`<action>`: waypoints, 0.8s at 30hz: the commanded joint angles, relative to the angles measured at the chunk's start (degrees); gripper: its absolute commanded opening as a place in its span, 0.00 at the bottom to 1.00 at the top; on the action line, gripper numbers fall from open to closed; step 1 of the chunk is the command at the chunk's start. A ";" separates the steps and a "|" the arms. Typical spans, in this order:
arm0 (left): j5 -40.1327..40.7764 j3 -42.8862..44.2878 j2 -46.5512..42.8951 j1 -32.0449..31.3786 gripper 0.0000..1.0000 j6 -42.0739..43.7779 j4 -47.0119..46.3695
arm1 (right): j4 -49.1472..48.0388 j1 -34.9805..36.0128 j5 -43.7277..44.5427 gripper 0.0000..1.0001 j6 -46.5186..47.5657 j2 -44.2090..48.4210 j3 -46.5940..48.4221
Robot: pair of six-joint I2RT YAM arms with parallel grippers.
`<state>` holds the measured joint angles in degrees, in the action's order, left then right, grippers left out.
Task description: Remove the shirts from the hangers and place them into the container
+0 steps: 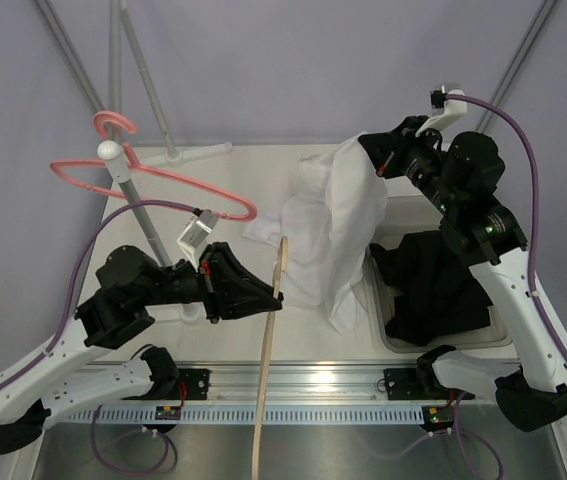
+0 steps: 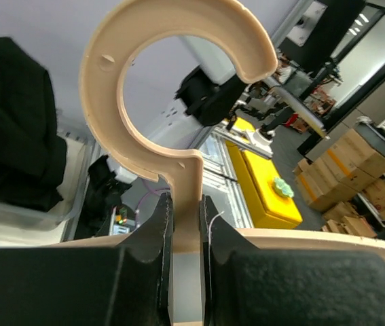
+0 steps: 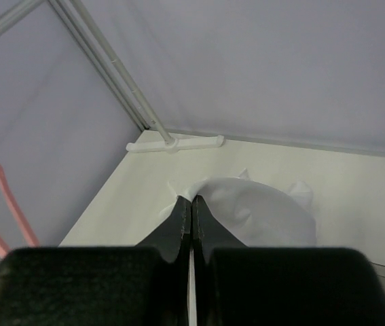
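Note:
My right gripper (image 1: 383, 162) (image 3: 192, 201) is shut on a fold of the white shirt (image 1: 328, 235) (image 3: 267, 217). It holds the shirt up above the table, and the cloth hangs down with its lower end draped left of the container (image 1: 508, 335). The black shirt (image 1: 433, 285) (image 2: 9, 149) lies bunched in the container. My left gripper (image 1: 275, 298) (image 2: 185, 204) is shut on the neck of the tan hanger (image 1: 268, 380) (image 2: 111, 88), just under its hook. That hanger is bare and reaches past the table's near edge. The pink hanger (image 1: 163, 178) (image 3: 9, 204) hangs empty on the rack.
A grey rack pole with a white knob (image 1: 111, 152) leans at the back left. The other rack pole's white foot bar (image 1: 198, 152) (image 3: 175, 144) lies on the table by the back wall. Tent poles cross the upper corners. A metal rail (image 1: 303, 380) runs along the near edge.

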<state>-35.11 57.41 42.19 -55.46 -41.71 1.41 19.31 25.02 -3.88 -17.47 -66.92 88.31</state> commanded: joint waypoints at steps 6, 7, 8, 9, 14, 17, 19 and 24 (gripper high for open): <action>10.06 -8.45 -6.42 -4.83 0.00 5.15 6.15 | -9.38 0.12 -13.25 0.00 -1.78 -5.59 -12.64; 10.76 -9.84 -7.12 -5.09 0.00 4.54 5.80 | -9.55 0.21 -14.56 0.00 -1.16 -10.47 -12.29; 10.68 -10.64 -8.78 -5.27 0.00 3.93 4.06 | -9.47 0.21 -15.45 0.00 -0.64 -13.13 -11.07; 10.33 -11.43 -9.75 -5.44 0.00 2.88 3.34 | -8.86 0.21 -15.11 0.00 -0.02 -15.50 -10.10; 12.17 -14.16 -16.43 -5.62 0.00 1.99 5.00 | 0.09 0.21 -11.69 0.00 0.07 -34.48 2.87; 13.49 -14.43 -18.11 -5.62 0.00 2.16 7.20 | 7.13 0.21 -7.82 0.00 -1.15 -42.93 8.62; 13.32 -14.69 -18.64 -5.62 0.00 2.34 7.38 | 8.11 0.38 -7.28 0.02 -2.12 -45.13 7.76; 12.35 -16.09 -16.45 -5.62 0.00 3.22 6.07 | -2.48 1.44 -16.46 0.99 -1.95 -39.89 -2.68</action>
<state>-23.27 42.33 24.18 -60.84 -39.03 9.58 22.96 25.28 -13.80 -19.31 -112.86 89.49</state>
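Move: The right hand holds the white shirt, its lower part trailing down to the table. The table spot it is being taken to lies about 11 cm ahead, 9 cm left and some 43 cm below. From this hand, the small white cloth is roughly 7 cm ahead and 13 cm left; the grey container sits 4 cm back and 16 cm right, both near table height. From the left hand, that spot is some 40 cm ahead, 4 cm right and 40 cm down. Still pinching the white shirt, the right hand swings steeply down about 36 cm, also forward and left by some 10 cm each, fingers tipping downward around 45 degrees. Low over the table it opens wide and lets go of the shirt, easing back a little. The left hand keeps its grip on the bare wooden hanger, sinks about 8 cm, then shifts some 4 cm left. ##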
